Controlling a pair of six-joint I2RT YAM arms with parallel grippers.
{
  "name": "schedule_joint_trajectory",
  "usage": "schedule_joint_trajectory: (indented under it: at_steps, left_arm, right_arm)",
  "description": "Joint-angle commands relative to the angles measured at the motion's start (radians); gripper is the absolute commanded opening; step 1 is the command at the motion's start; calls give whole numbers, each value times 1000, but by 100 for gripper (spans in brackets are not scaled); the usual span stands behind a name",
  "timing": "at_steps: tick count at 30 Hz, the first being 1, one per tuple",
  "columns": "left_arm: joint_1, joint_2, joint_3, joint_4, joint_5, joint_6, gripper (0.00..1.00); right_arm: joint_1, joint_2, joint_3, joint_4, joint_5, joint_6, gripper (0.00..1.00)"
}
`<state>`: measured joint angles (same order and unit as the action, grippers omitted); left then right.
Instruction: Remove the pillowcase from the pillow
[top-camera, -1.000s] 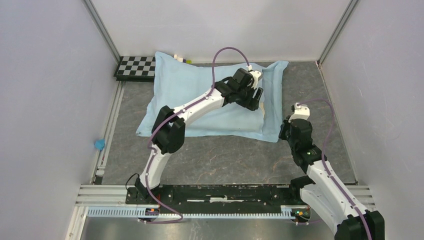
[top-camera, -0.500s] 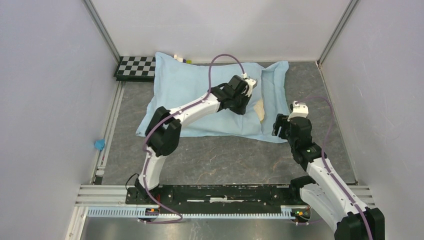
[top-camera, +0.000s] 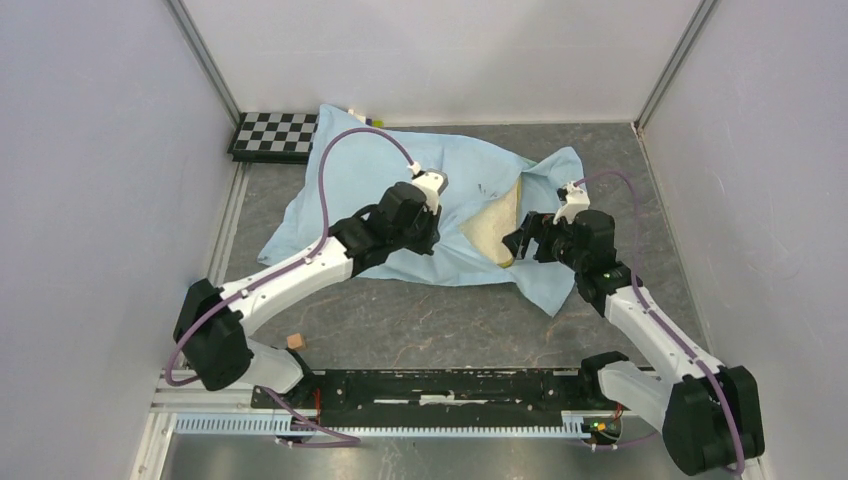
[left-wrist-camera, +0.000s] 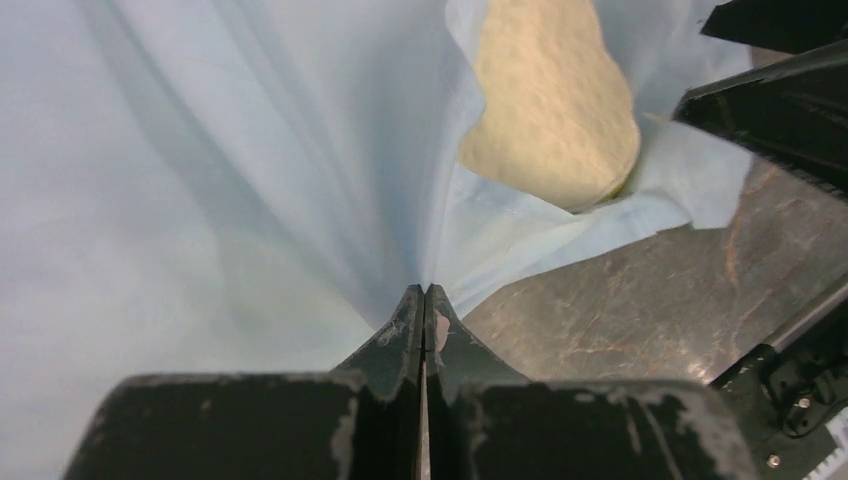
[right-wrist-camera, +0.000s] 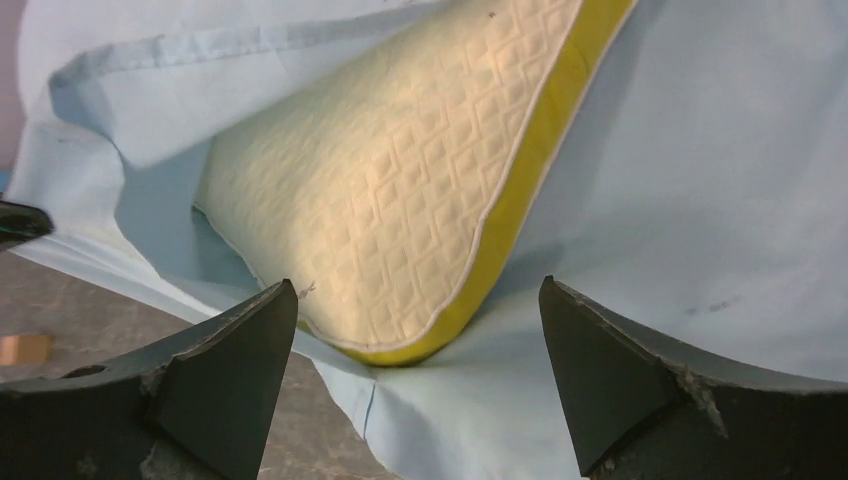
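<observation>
The light-blue pillowcase (top-camera: 350, 180) lies rumpled across the middle of the table. Its right end is drawn back off the cream pillow (top-camera: 492, 225). My left gripper (top-camera: 430, 232) is shut on a pinch of pillowcase (left-wrist-camera: 200, 150), and the cloth fans out taut from its tips (left-wrist-camera: 424, 292). The bared pillow (left-wrist-camera: 550, 100) shows beyond them to the right. My right gripper (top-camera: 520, 243) stands open at the pillow's near corner. In the right wrist view the quilted pillow (right-wrist-camera: 400, 200) with its yellow side band sits just ahead of the gripper (right-wrist-camera: 415, 283), with pillowcase (right-wrist-camera: 700, 180) underneath it.
A checkerboard (top-camera: 275, 133) lies at the back left, with small items (top-camera: 360, 117) behind the pillowcase. A small tan block (top-camera: 294, 341) sits on the table near the left arm's base. Grey walls close in both sides, and a rail (top-camera: 450, 400) runs along the front.
The left gripper shut on the pillowcase and pulled it left and nearer, bunching the cloth and baring the pillow's right end. The right gripper opened and moved left to the pillow's corner.
</observation>
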<state>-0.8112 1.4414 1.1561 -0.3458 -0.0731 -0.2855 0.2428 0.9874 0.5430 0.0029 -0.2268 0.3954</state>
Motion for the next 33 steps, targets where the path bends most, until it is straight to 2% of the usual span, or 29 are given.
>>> schedule_joint_trajectory:
  at_steps: [1, 3, 6, 9, 12, 16, 17, 19, 21, 23, 28, 33]
  left_arm:
    - [0, -105, -95, -40, -126, -75, 2]
    - [3, -163, -143, -67, -203, -105, 2]
    - [7, -282, -239, -102, -441, -224, 2]
    - [16, -421, -367, -78, -586, -312, 2]
    - [47, -532, -440, -79, -644, -374, 2]
    - [75, -592, -472, -111, -699, -440, 2]
    - [75, -596, -473, -102, -687, -430, 2]
    - [75, -598, -484, -19, -543, -341, 5]
    - [73, -594, -478, 64, -346, -240, 14]
    - [65, -601, -456, 84, -259, -194, 24]
    - [46, -627, -389, 82, -173, -88, 46]
    - [11, -545, -315, 101, 146, -50, 57]
  right_arm:
    - [-14, 42, -12, 145, -159, 128, 98]
    - [-15, 46, -18, 153, -144, 143, 98]
    - [-19, 44, -48, 165, -105, 174, 98]
    - [-25, 39, -105, 215, -95, 219, 98]
    - [-28, 39, -148, 271, -116, 239, 98]
    - [-28, 66, -151, 274, -138, 226, 98]
    - [-27, 73, -156, 282, -151, 234, 98]
    - [-27, 82, -173, 321, -185, 258, 98]
    - [-26, 81, -182, 340, -195, 261, 97]
    - [-26, 73, -174, 320, -178, 230, 97]
    - [-25, 55, -98, 185, -132, 37, 97]
    - [-23, 83, 50, -28, -111, -238, 93]
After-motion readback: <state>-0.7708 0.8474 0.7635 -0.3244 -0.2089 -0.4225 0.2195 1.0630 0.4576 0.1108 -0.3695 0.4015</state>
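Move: The left fingers are already shut on the pillowcase. From them the pillow's bare end lies about 14 cm to the right, 3 cm ahead and 8 cm lower; the case's left corner is some 36 cm left and 3 cm back, its loose near corner 28 cm right and 13 cm back. From the open right hand the bare end is roughly 7 cm left, 3 cm ahead and 7 cm lower, the near corner 5 cm right and 14 cm back. Still pinching the pillowcase, the left hand drags it about 18 cm to the left and a little back, turning some 40 degrees counter-clockwise. It then opens about halfway, lets go and swings back right some 8 cm, rising about 5 cm and unwinding most of the turn. The right hand, kept wide open, sinks about 3.5 cm over the cloth beside the pillow. ##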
